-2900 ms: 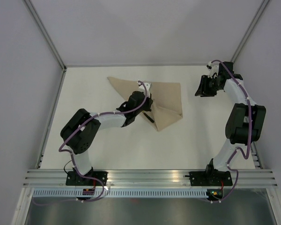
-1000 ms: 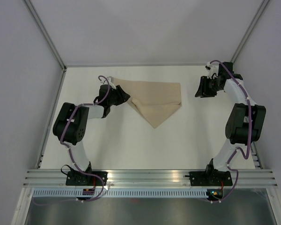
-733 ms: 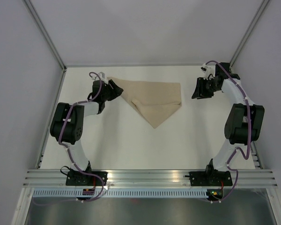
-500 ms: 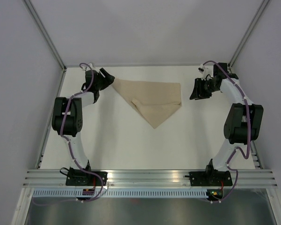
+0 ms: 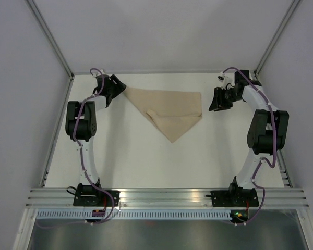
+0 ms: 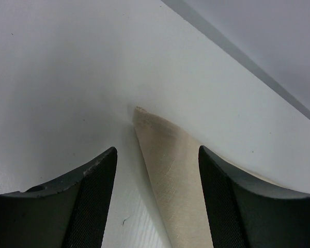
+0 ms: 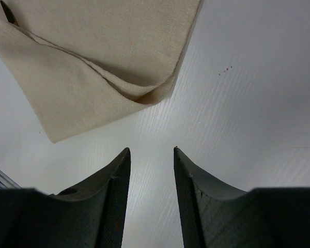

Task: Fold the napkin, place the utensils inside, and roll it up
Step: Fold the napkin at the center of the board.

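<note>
The beige napkin (image 5: 172,112) lies folded into a triangle on the white table, its point toward me. The utensils are hidden in the top view. In the right wrist view only a thin dark sliver (image 7: 5,10) peeks from the napkin's (image 7: 108,41) fold, and I cannot tell what it is. My left gripper (image 5: 120,86) is open at the napkin's far left corner. Its fingers straddle the narrow corner strip (image 6: 170,170) without pinching it, as the left wrist view (image 6: 157,150) shows. My right gripper (image 5: 217,102) is open over bare table just right of the napkin's right corner (image 7: 151,149).
The table is walled in by grey panels with a metal frame rail (image 5: 55,44) at the back corners. The left gripper is close to the far left corner of the table. Both arm bases (image 5: 94,198) stand on the near rail.
My left arm has swung from the napkin's middle out to its far left corner, and its jaws have opened wider. My right gripper has crept slightly left toward the napkin.
</note>
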Tool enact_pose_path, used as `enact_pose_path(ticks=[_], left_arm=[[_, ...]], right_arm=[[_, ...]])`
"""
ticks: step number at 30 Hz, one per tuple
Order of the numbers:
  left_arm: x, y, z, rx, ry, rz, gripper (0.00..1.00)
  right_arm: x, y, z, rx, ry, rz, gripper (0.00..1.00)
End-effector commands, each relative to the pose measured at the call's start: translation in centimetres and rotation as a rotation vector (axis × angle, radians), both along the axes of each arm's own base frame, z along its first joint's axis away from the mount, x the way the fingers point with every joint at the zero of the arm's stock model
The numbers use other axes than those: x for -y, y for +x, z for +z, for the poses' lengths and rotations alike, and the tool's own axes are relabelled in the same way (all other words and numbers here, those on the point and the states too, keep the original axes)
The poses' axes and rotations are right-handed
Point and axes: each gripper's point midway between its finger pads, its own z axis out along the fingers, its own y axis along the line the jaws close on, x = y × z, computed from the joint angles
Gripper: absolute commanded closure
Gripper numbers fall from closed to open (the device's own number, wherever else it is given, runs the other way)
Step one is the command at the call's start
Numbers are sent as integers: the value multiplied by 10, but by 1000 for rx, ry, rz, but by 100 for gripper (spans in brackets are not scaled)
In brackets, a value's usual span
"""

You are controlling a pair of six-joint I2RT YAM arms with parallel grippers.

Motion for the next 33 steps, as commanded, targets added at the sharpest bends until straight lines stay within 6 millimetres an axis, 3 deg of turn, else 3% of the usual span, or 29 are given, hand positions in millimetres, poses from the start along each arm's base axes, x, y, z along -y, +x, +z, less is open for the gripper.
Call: enact_pose_path(ticks=[1, 11, 19, 20, 25, 27, 33], left_arm=[[-4, 14, 4, 7, -35, 45, 31], [-2, 27, -7, -7, -77, 57, 44], [8, 33, -7, 17, -120, 11, 71], [9, 33, -5, 27, -126, 4, 78], [25, 33, 9, 98, -167, -89, 92], [34, 34, 24, 157, -188, -141, 97], [54, 29, 66, 291, -244, -260, 98]], right_arm=[[-7, 12, 9, 42, 25, 29, 55], [-6, 14, -1, 28, 25, 28, 57], [-8, 16, 1, 30, 38, 31, 58], [-9, 16, 2, 32, 40, 32, 59], [-11, 15, 5, 39, 42, 39, 59], [-13, 14, 5, 37, 44, 47, 59], [-38, 13, 15, 56, 49, 99, 59]])
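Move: The napkin's far-left corner, slightly curled up, lies just in front of the left hand's open fingers: about 2 cm ahead, level sideways and some 3 cm below. The folded flap's left peak is roughly 15 cm back and 15 cm to the right of this hand, and the napkin's near corner about 31 cm back and 27 cm right, both at table height. From the right hand the far-left corner is around 48 cm left, 16 cm ahead and 7 cm lower. The napkin's far-left corner is pinched by the left hand, which eases about 2 cm forward and 2 cm down over it while the wide-open fingers close fully on the cloth. Then, keeping the pinch, the hand lifts about 4 cm and draws some 3 cm to the right, inwards over the napkin, its fingertips tipping up and the wrist turning roughly 10 degrees clockwise. ##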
